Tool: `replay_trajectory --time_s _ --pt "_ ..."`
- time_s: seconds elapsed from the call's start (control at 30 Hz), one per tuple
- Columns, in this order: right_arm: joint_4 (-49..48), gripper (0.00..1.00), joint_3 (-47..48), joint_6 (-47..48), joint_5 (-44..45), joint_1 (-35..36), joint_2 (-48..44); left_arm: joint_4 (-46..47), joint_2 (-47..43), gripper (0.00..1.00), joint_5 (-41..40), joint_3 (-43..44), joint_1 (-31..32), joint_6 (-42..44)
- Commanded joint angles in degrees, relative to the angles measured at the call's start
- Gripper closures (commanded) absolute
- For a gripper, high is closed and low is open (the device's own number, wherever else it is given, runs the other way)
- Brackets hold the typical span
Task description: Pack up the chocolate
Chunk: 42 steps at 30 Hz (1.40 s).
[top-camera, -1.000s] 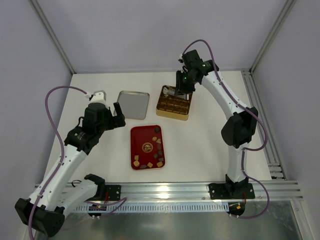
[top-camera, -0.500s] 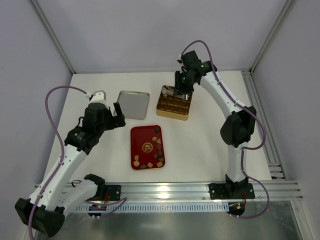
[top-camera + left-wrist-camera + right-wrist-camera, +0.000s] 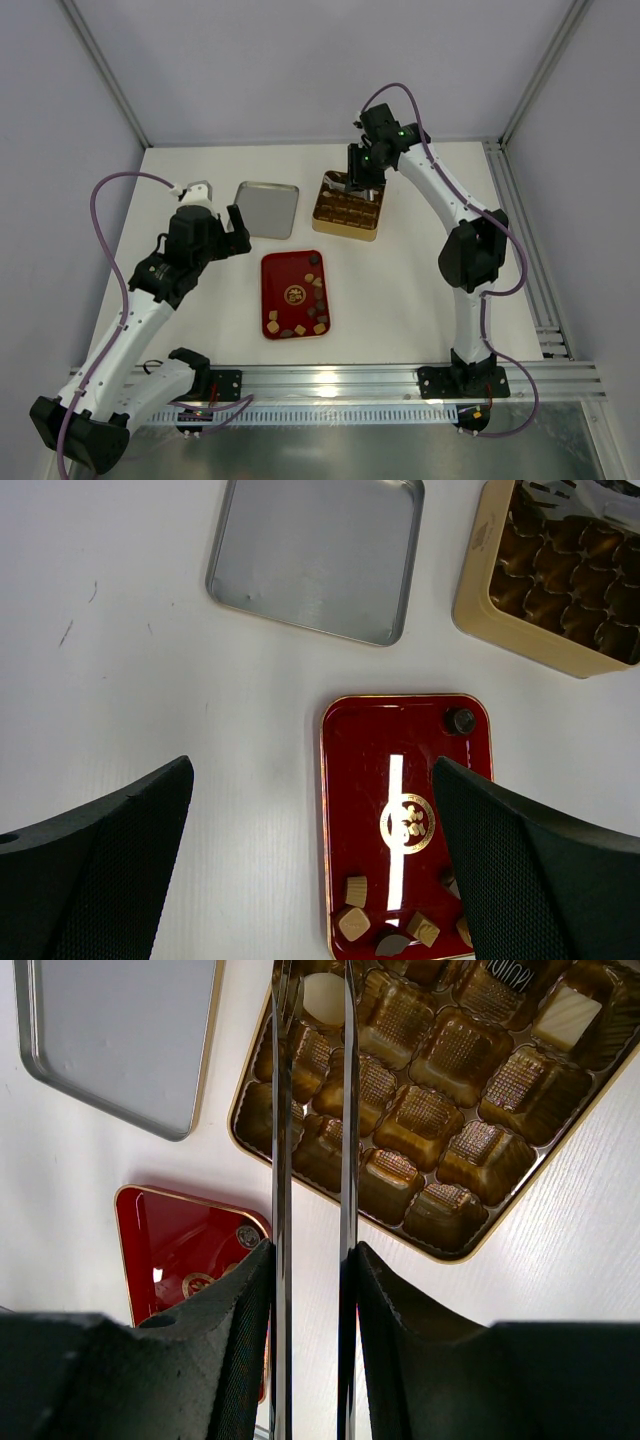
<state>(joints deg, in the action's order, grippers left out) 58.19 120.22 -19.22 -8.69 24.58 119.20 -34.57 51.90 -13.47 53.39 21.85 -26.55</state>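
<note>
Chocolate pieces (image 3: 315,300), dark lumps and tan cubes (image 3: 355,920), lie on the red tray (image 3: 285,272), mostly along its right and near edges. My right gripper (image 3: 312,1260) is shut on steel tongs (image 3: 280,1110) and hangs over the gold tin (image 3: 347,232). The tong tips stand on either side of a round whitish chocolate (image 3: 323,998) in a cell along the tin's left edge. I cannot tell whether they touch it. A second pale piece (image 3: 567,1017) fills another cell. My left gripper (image 3: 312,780) is open above the bare table left of the tray, holding nothing.
A silver lid (image 3: 267,208) lies upside down left of the gold tin (image 3: 240,1120). Most of the tin's cells are bare gold. A dark round piece (image 3: 460,720) sits alone at the tray's far right corner. Rails run along the table's right and near edges.
My right gripper with the tongs has shifted slightly toward the far left corner of the tin. The left arm has not moved.
</note>
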Motion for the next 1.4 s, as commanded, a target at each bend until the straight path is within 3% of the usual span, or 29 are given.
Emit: replay_trajectory --time_s 0.0,0.3,0.43,0.83,1.03,1.37 --pt "-1.94 0.61 0.54 -0.29 -0.36 0.03 -1.33 0.90 -0.31 0.00 -0.59 1.19 -0.14 -0.17" --pt "0.42 0.61 0.36 0.24 0.51 0.73 -6.60 0.90 -0.40 0.00 -0.41 1.19 -0.14 -0.26" --pt "0.52 0.61 -3.84 0.50 1.13 2.49 -11.34 0.90 -0.48 0.00 -0.15 1.19 -0.14 -0.17" --pt "1.83 0.61 -22.12 -0.46 4.64 17.60 -27.25 0.91 -0.66 0.00 -0.15 1.20 -0.14 -0.26" --pt "3.15 0.61 -29.69 -2.13 4.73 24.89 -31.39 0.99 -0.66 0.00 0.03 1.19 -0.14 -0.35" --pt "6.41 0.60 -36.02 -3.19 5.17 30.70 -34.82 0.99 -0.40 0.00 0.20 1.19 -0.14 -0.35"
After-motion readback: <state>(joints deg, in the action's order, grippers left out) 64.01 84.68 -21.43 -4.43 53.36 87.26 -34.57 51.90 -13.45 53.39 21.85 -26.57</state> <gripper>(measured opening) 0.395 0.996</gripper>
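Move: The tan chocolate near the inner right of the red tray, apparently next, lies some 19 cm back and 12 cm left of the right hand, about 17 cm below. A dark round chocolate sits 5 cm farther out than that one and a centimetre to its right. The gold chocolate box lies straight below, its middle 3 cm left; the silver tray is level, 25 cm left. From the left hand the tan chocolate is about 16 cm right, 3 cm back, 20 cm down. The chocolates along the red tray's right side draw the right hand, with nothing held in its tweezers: clear of the gold box it rises about 6 cm while swinging back, then sinks again, some 26 cm back in all and slightly left. The wrist turns roughly 25 degrees counter-clockwise; the tweezers stay partly open, their tips ending close over the tray, touch not visible. ##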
